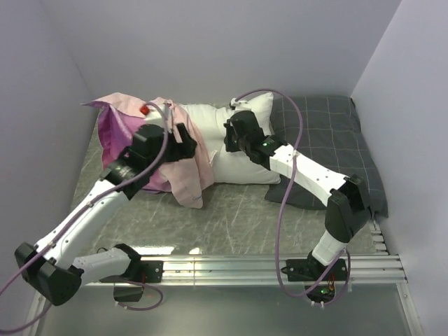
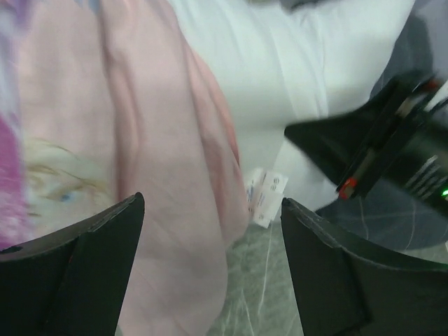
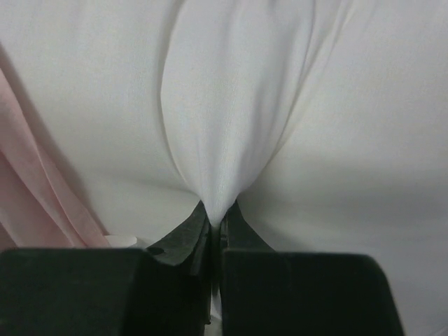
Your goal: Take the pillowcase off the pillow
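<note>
The white pillow (image 1: pixel 234 143) lies across the back of the table, its left part under the bunched pink pillowcase (image 1: pixel 185 171). The pillowcase (image 2: pixel 126 140) shows its pale inner side and a printed cartoon face at the left. My left gripper (image 2: pixel 212 210) hangs open over the pillowcase's right part, with nothing pinched between its fingers (image 2: pixel 98 252). A small white label (image 2: pixel 264 198) sticks out from the pillow (image 2: pixel 294 63) between them. My right gripper (image 3: pixel 215 220) is shut on a pinched fold of the pillow (image 3: pixel 231 126). In the top view my right gripper (image 1: pixel 234 133) sits on the pillow's middle.
A dark grey checked pillow (image 1: pixel 329 140) lies at the back right, partly under the white one. The table (image 1: pixel 231 217) has a grey marbled top, with an aluminium rail (image 1: pixel 266 264) along the near edge. Pale walls close in on three sides.
</note>
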Controlling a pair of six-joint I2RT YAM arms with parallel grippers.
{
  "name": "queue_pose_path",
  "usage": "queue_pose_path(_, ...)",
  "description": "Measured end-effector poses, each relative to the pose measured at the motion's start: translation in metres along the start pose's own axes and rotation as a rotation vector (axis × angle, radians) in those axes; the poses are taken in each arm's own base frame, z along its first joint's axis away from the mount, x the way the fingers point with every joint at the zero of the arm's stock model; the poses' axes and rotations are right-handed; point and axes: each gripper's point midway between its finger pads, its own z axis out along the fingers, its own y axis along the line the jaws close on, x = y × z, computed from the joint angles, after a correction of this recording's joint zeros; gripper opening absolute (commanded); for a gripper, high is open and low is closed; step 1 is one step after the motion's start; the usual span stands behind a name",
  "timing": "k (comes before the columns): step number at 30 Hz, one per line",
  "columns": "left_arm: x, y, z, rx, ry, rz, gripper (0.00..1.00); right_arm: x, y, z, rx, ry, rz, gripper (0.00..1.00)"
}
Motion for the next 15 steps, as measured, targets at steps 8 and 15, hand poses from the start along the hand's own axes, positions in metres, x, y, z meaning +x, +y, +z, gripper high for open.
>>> queue_pose_path(8,0.081,0.007,0.035,-0.133,0.169,0.069,0.70,-0.002,0.002,-0.022,-0.022,0.021,0.002,0.00)
queue_pose_path(15,0.051,0.093,0.042,-0.397,0.105,-0.012,0.00,-0.019,0.005,-0.056,-0.038,0.028,-0.008,0.00)
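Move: The pillowcase's pink folds hang almost directly below the open left hand, about 11 cm down and 1 cm back; the pillow's middle is some 12 cm to that hand's right and 14 cm down, its white tag about 8 cm right and 4 cm back. From the right hand, already pinching the pillow, the pillow's middle is roughly 6 cm below, the pink folds about 12 cm left and 2 cm back, the grey cushion some 32 cm right and 5 cm back. The pillowcase's pink folds are taken by the left hand, which drops about 10 cm, swinging a little right on the way, shuts its fingers on them, then sweeps left some 9 cm and slightly forward, tipping down and turning counter-clockwise. The right hand keeps its pinch on the pillow and draws it up and back, about 5 cm in all, drifting slightly right. ##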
